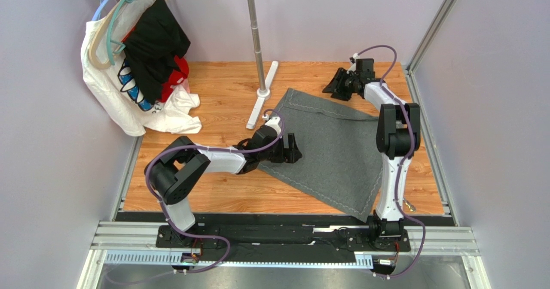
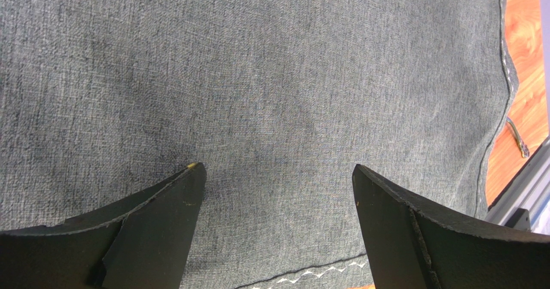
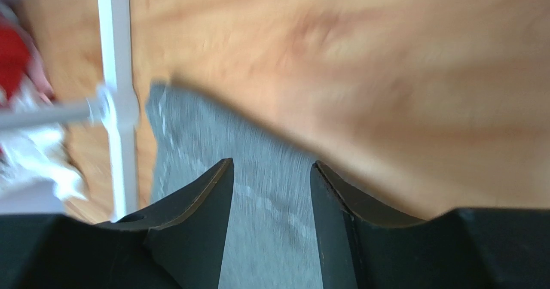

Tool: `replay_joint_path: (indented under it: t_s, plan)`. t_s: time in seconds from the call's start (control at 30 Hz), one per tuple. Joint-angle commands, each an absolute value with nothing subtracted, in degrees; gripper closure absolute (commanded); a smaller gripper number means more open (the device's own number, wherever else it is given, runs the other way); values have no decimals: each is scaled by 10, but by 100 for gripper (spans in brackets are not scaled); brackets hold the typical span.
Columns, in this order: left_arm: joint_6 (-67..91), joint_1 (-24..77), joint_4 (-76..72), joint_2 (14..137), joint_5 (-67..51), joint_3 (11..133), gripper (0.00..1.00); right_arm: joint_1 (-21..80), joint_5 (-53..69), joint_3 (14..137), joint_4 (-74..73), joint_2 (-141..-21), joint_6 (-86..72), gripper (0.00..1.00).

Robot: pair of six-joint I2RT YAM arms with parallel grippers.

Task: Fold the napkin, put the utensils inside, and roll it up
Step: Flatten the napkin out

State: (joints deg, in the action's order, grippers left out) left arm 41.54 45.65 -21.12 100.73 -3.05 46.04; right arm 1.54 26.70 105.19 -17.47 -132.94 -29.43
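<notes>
The napkin (image 1: 329,150), a dark grey cloth with a pale stitched edge, lies spread flat on the wooden table. My left gripper (image 1: 294,150) hovers just inside its left edge. In the left wrist view the left gripper (image 2: 276,166) is wide open with only the napkin (image 2: 271,76) beneath it. My right gripper (image 1: 330,88) is above the wood just past the napkin's far edge. The blurred right wrist view has the right gripper (image 3: 272,162) open and empty, with the napkin (image 3: 271,205) showing between its fingers. The utensils are only partly in view.
A white stand's base (image 1: 261,96) and metal pole (image 1: 255,25) rise beside the napkin's far corner. Clothes on hangers (image 1: 139,63) hang at the far left. A thin metal utensil lies on the wood near the right arm's base.
</notes>
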Motion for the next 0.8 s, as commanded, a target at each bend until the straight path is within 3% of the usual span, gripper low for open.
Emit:
replay_joint_path:
  t_s: [0.0,0.3,0.77]
  plan:
    - [391,458,-141,983,-26,472,6,79,216,920,-154,-1158,-121,49]
    - [381,458,-118,948,-3,476,6,136,107,874,-243,-1133,30,52]
    - [397,458,-136,932,-3,441,6,189,-22,936,-281,-1208,70,49]
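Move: The napkin's far crease, where the right hand is going, lies about 10 cm back and 4 cm left of it, 4 cm below. The napkin's far-left corner is roughly 13 cm left and level ahead; the stand's foot is some 23 cm left, also level ahead. The left hand, on the cloth, has the napkin's left corner about 11 cm left and 4 cm back, and that crease 13 cm ahead and 8 cm right. Right hand swings back 11 cm, rising then lowering towards the crease; open left hand drags napkin left 2 cm. ##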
